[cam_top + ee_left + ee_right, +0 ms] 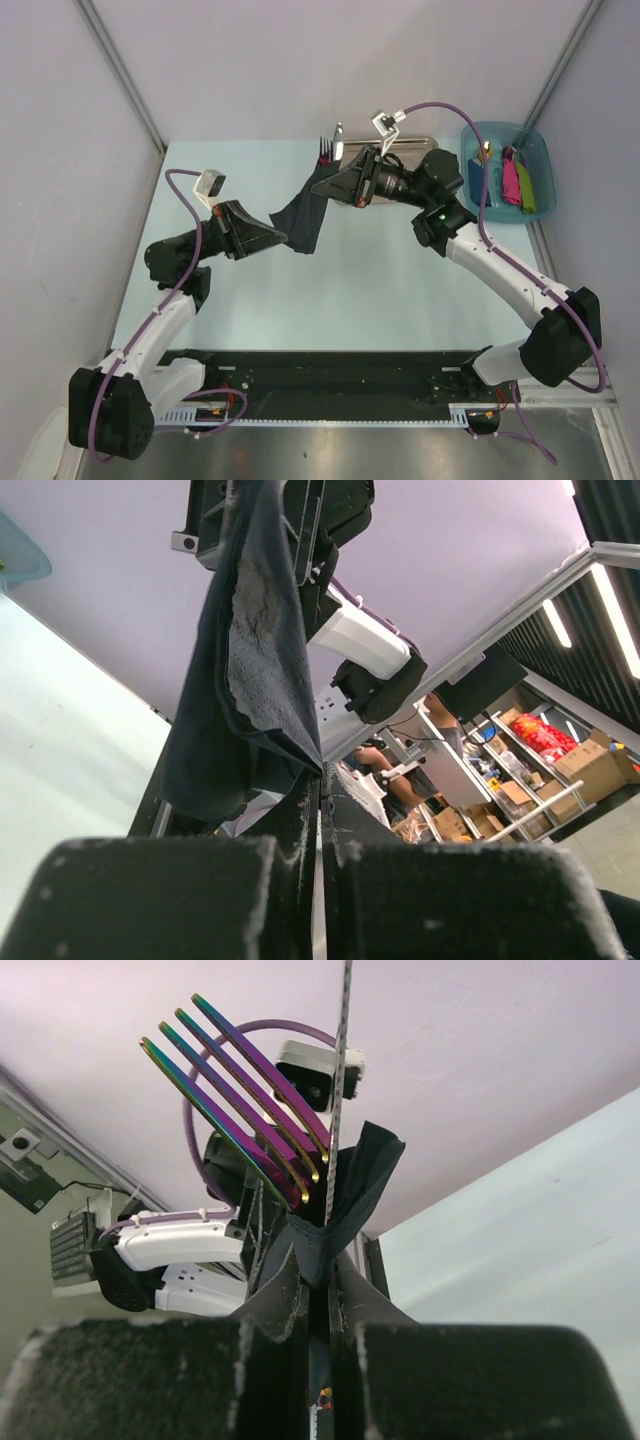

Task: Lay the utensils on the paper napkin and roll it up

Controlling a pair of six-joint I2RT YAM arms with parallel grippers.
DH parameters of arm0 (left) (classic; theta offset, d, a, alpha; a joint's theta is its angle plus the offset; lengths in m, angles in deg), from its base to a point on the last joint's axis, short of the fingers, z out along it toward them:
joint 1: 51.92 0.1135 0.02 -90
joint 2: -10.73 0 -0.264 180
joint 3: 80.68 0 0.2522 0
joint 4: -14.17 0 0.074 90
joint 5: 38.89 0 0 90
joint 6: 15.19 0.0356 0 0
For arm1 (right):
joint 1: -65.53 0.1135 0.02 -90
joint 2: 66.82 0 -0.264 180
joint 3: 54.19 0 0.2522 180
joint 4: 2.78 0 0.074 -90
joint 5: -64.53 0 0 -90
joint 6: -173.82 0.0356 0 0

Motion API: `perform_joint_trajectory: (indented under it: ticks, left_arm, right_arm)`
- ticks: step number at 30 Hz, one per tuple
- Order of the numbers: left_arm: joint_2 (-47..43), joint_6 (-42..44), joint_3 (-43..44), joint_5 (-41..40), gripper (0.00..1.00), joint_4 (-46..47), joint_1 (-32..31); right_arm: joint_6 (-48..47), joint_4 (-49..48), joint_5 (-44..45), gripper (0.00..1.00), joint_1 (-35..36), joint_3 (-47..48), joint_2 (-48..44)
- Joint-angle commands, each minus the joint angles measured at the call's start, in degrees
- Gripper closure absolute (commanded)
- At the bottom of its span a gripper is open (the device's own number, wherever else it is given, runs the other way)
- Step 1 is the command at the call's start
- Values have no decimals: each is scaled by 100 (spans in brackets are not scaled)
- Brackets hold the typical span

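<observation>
The black paper napkin hangs in the air, stretched between both grippers above the table. My right gripper is shut on its upper end, where the utensils are wrapped. The fork, with iridescent purple tines, and a thin knife blade stick out above the napkin fold pinched at my right gripper. Seen from above, the fork and knife point toward the back. My left gripper is shut on the napkin's lower corner. In the left wrist view the napkin drapes down to my left gripper.
A shiny steel tray lies at the back of the table, partly hidden by the right arm. A blue bin with pink, green and blue items stands at the back right. Light walls enclose the table on three sides.
</observation>
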Motion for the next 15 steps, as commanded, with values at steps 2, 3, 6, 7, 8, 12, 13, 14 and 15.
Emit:
perform_joint_trajectory:
  ticks: [2,3,6,7,8,12,13,14,15]
  left_arm:
    - [-6,-263,-135,51,100,365,-22]
    - [-15,-202,-126,51,100,330,-5]
    - [-156,375,-39,138,79,-485,214]
    - [-217,570,-4,174,72,-1097,485]
    - [-348,781,32,200,59,-1512,670]
    - [-1077,3370,531,-202,38,-4506,1576]
    - [-1244,3967,951,-569,36,-5609,1656]
    - [-1368,4565,1207,-799,31,-6099,1656]
    - [-1569,5502,1419,-984,25,-6426,1595]
  right_arm:
    - [149,-734,-106,100,107,311,-110]
    - [132,-699,-97,100,107,320,-110]
    - [9,-472,34,100,46,320,-171]
    - [-52,-349,104,100,11,320,-180]
    - [-210,-191,288,100,2,320,-233]
    - [-657,808,789,100,-25,363,-312]
    - [-738,926,904,100,-16,364,-330]
    - [-826,1101,1166,100,-16,399,-330]
    - [-1009,1503,1325,100,45,460,-339]
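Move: The napkin roll's loose corner is already pinched in the shut left fingers; the roll's middle lies about 5 cm ahead, 3 cm right and a couple of centimetres above that hand. The fork's tines stick out some 17 cm ahead and 8 cm right of the left hand, with the knife blade 2 cm farther right and level with them. From the right hand, which grips the roll higher up, its middle is about 5 cm back, 3 cm left and slightly below. The napkin's corner is let go by the left fingers, which open about two-thirds. With that the left hand sweeps off forward and to its left, some 8 cm in all, sinking about 3 cm and turning 20-odd degrees counter-clockwise. The right hand keeps its pinch on the roll and, after a slight wavering, eases a little forward and down. ##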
